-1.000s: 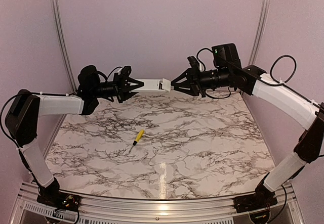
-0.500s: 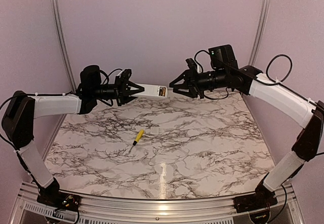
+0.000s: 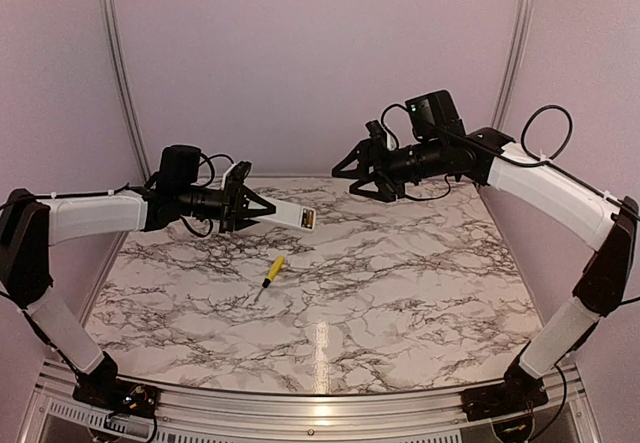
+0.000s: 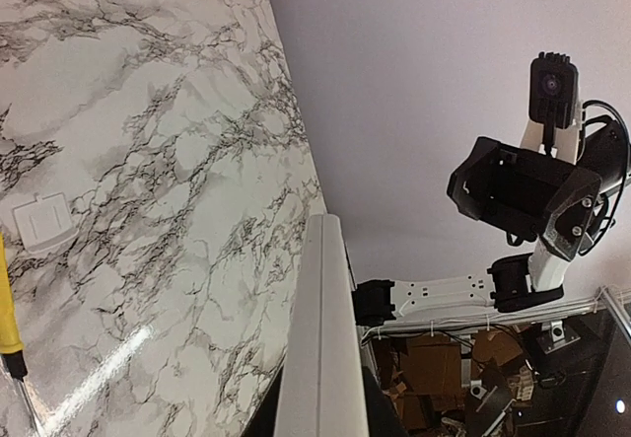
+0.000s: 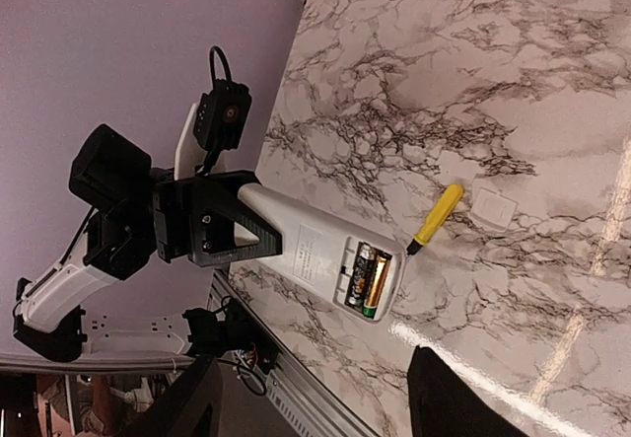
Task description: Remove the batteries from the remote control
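Observation:
My left gripper (image 3: 252,209) is shut on one end of the white remote control (image 3: 288,214) and holds it in the air over the back left of the table. The remote's free end points right and slightly down. The right wrist view shows its open recess with the two batteries (image 5: 368,277) side by side, one gold and one dark. In the left wrist view the remote (image 4: 323,338) rises edge-on between the jaws of the left gripper (image 4: 320,415). My right gripper (image 3: 352,174) hangs open, up and to the right of the remote, with a clear gap between them. The right gripper (image 5: 315,407) is empty.
A yellow-handled screwdriver (image 3: 270,272) lies on the marble table (image 3: 400,283) below the remote. A small white battery cover (image 5: 493,207) lies flat near the screwdriver (image 5: 435,216). Lilac walls close in the back and both sides.
The right gripper has opened and stayed nearly in place. The left arm has carried the remote down and to the left.

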### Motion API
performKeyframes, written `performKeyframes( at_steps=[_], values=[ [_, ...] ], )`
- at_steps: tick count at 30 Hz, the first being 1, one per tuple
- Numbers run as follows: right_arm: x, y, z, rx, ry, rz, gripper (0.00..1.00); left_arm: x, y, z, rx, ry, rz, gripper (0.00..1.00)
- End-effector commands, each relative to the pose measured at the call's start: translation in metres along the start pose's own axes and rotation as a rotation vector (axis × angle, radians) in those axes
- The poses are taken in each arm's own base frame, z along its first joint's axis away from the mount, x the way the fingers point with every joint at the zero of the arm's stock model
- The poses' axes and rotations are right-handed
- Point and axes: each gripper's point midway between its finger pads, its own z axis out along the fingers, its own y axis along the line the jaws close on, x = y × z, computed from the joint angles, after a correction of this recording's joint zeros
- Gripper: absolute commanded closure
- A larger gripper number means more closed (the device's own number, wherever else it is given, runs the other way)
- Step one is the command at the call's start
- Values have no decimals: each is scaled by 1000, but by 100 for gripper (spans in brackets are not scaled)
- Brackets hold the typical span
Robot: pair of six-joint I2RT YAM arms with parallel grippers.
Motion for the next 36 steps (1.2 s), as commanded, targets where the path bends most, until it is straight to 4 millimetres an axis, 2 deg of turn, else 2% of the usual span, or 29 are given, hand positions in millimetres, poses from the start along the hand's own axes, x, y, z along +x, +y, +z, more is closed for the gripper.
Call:
performKeyframes(
  at_steps=[1,10,13,17,22,28,36],
  values=[
    [-3,-8,-3,70,-18,-24,35,22,22,-8,-78,-6,5,100],
    [6,-38,-8,195,-11,-38,18,52,41,7,-90,-16,-27,100],
    [7,-51,-13,242,-19,-32,9,61,45,19,-81,-15,-43,100],
    [5,-65,-21,285,-47,-18,6,68,44,41,-63,-10,-40,100],
    [1,-79,-31,331,-70,-1,5,66,45,74,-29,-2,-56,100],
    [-4,-77,-41,339,-86,-10,5,52,37,116,34,38,-49,100],
    [-6,-77,-49,369,-85,-3,2,45,55,152,55,62,-77,100]
  ],
)
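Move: The remote, still gripped by the left hand, points right with its two batteries exposed at the far end, about 9 cm right of that hand, 1 cm back and 2 cm below it. From the right hand, empty and part open, the batteries lie some 7 cm left, 2 cm back and 9 cm down. The screwdriver is about 5 cm ahead of the left hand, 3 cm left and 23 cm below; the battery cover lies 7 cm right of the screwdriver and 4 cm farther out. The remote goes down some 10 cm in the left hand's unchanged grip, first swinging back about 6 cm, then sweeping right and partly forward again to finish some 12 cm to the right. The empty right hand spreads its fingers wide, gives way rightward about 7 cm while sinking 5, and tips its fingers further down. ##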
